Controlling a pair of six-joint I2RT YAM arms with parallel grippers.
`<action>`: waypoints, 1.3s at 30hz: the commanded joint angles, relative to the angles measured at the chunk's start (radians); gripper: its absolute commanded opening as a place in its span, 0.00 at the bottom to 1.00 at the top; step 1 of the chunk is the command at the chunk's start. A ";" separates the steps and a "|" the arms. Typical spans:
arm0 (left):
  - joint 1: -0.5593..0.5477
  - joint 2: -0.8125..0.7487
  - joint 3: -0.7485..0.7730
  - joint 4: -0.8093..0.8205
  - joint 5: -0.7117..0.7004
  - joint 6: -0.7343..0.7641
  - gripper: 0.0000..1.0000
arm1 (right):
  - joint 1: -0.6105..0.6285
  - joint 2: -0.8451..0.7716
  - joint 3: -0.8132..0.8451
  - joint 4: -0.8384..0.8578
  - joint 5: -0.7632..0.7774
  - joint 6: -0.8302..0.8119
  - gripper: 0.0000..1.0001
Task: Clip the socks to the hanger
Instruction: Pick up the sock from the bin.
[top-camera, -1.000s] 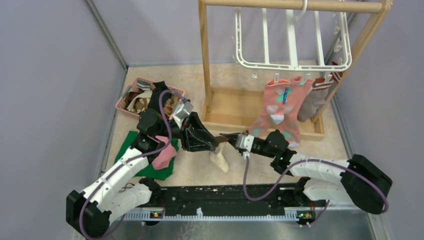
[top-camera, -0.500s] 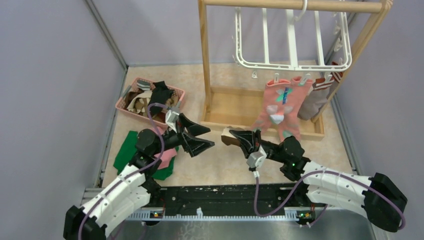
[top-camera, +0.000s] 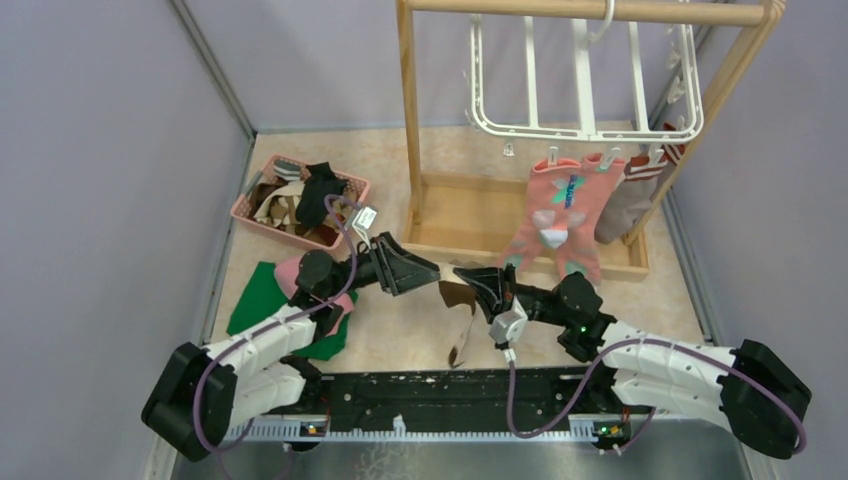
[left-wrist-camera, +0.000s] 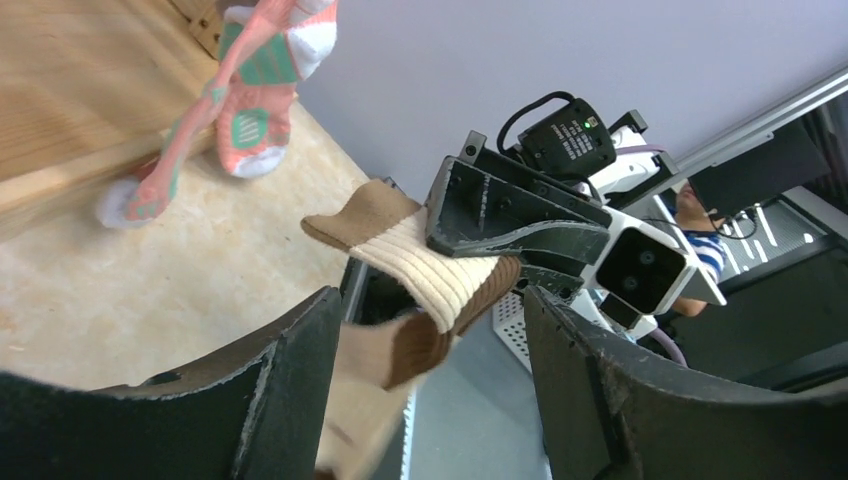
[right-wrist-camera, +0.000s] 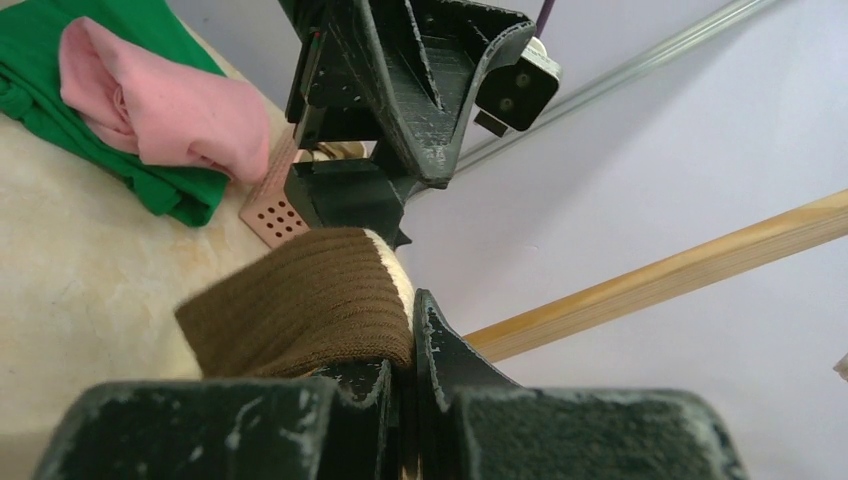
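A brown-cream striped sock (top-camera: 461, 318) hangs by its cuff from my right gripper (top-camera: 474, 283), which is shut on it; in the right wrist view the brown cuff (right-wrist-camera: 300, 310) sits pinched at the right gripper (right-wrist-camera: 412, 335). My left gripper (top-camera: 428, 270) faces it from the left, open, tips just short of the cuff. In the left wrist view the sock (left-wrist-camera: 440, 280) shows in the gap of the left gripper (left-wrist-camera: 430, 400), untouched. The white hanger (top-camera: 585, 128) hangs on the wooden stand, with two salmon socks (top-camera: 550, 215) and two grey-brown socks (top-camera: 628, 200) clipped to it.
A pink basket (top-camera: 248, 204) with several more socks sits at the back left. A green cloth (top-camera: 258, 298) and pink cloth (top-camera: 295, 272) lie by the left arm. The wooden stand's tray (top-camera: 470, 215) is behind the grippers.
My left gripper has let go of the sock, drawn back, then come toward it again, open. The right gripper kept the sock, which now hangs free.
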 joint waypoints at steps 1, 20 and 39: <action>-0.010 0.049 0.042 0.176 0.051 -0.093 0.70 | 0.014 0.011 0.001 0.042 -0.026 -0.014 0.00; -0.070 0.120 0.105 0.050 0.084 -0.008 0.33 | 0.022 0.026 -0.006 0.049 0.000 -0.026 0.00; -0.121 -0.270 -0.132 -0.039 -0.176 1.026 0.00 | 0.027 -0.121 -0.106 0.005 0.278 0.503 0.99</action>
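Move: The sock hangs from the right hand's shut fingers. Its cuff sticks out some 4 cm to the right of the open left fingers and about 3 cm to the left of the right hand, level with both. From the left hand, the clipped pink socks hang about 27 cm right and 14 cm ahead. The wooden tray lies some 22 cm right and 22 cm ahead on the table, and the pink cloth about 24 cm left and 4 cm ahead. The left fingers pinch the sock's cuff beside the right hand's grip after easing about 2.5 cm right and a little back, then stay shut. Only after that do the right fingers open wide and let go, and that hand sinks some 3 cm and backs off to the right, while the left carries the sock about 4 cm left and a little up, rolling nearly 40 degrees so its forward side rises. ##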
